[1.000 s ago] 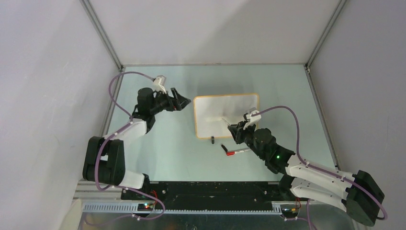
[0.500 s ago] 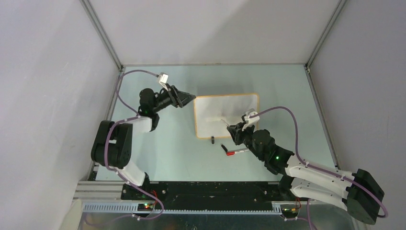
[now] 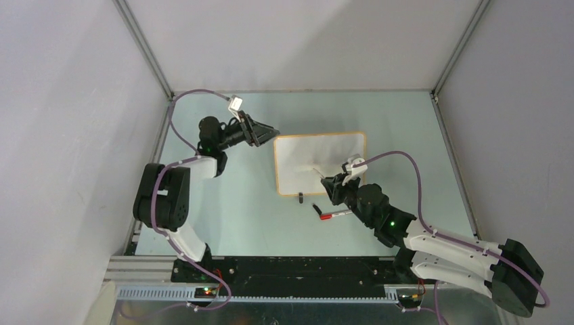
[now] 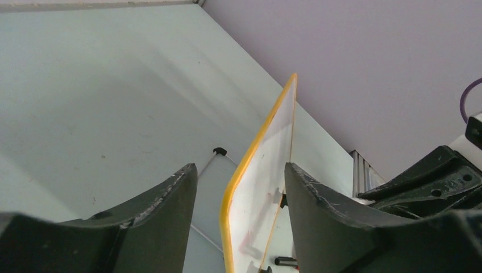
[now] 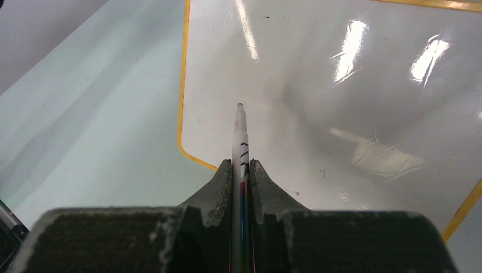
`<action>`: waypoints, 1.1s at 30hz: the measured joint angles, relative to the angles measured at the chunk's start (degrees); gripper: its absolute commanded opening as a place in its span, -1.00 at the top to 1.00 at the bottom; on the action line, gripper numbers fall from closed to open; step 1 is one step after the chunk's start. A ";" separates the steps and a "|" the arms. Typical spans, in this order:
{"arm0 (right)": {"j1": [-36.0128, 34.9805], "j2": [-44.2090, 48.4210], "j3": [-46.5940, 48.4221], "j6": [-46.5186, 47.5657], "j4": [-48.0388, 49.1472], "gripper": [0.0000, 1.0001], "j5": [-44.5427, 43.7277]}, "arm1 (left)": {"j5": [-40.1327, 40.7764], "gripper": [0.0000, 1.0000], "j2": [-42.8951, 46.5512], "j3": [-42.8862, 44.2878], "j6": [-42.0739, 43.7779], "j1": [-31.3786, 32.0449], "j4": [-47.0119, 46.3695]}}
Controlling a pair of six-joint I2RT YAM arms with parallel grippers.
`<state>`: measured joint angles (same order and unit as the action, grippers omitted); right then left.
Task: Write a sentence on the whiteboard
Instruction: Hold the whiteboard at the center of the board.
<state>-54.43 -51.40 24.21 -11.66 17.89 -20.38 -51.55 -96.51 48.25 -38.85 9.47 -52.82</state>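
Note:
The whiteboard lies flat mid-table, white with an orange frame; no writing shows on it. My left gripper is open at the board's far-left corner. In the left wrist view the board's yellow edge runs between the spread fingers of the left gripper. My right gripper is shut on a white marker whose tip is over the board's near middle. In the right wrist view the marker sticks out of the right gripper above the board. The sentence is not visible.
A thin red and silver stick lies on the table just in front of the board, beside my right arm. A small black piece sits at the board's near edge. Grey walls close in the table on three sides.
My left arm has swung its gripper back and right, to the board's far-left corner. The right arm and the marker have barely moved.

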 measured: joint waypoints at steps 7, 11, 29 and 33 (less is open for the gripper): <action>-0.11 0.85 -0.02 0.17 0.00 1.00 -0.22 | -1.53 -0.16 -3.69 0.90 0.46 1.40 1.81; -0.13 0.85 -0.02 0.24 0.00 1.00 -0.24 | -1.95 -0.03 -4.79 1.11 0.52 1.97 2.86; -0.15 0.42 0.00 0.83 -0.07 1.00 -0.50 | -3.41 0.08 -6.16 3.52 5.86 3.89 8.46; -0.17 0.11 0.00 0.98 -0.28 1.00 -1.18 | -4.15 0.11 -6.16 3.50 6.12 4.07 8.50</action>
<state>-54.61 -51.29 24.21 -10.68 17.61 -21.56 -55.70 -102.67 51.75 -32.73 13.54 -44.31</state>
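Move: The whiteboard stands leaning on its stand, its middle about 16 cm to the left gripper's right, 6 cm nearer the base and some 12 cm below; its top edge is nearly level front-to-back with that gripper. The marker in the right gripper is about 13 cm back, 16 cm right and 4 cm below; the black cap is about 18 cm back, 14 cm right and 20 cm below. From the right hand, the board's middle is some 8 cm ahead, 2 cm left and 9 cm below. Towards the whiteboard's upper left corner and top edge, the left gripper sinks about 5 cm, quickly at first and then easing, while shifting some 3 cm to the right and, late on, drawing back about 1 cm. The fingers narrow from about two-thirds open to just under half, either side of the edge's line, still without a visible grip; the wrist swings slightly clockwise and tips a little down. ##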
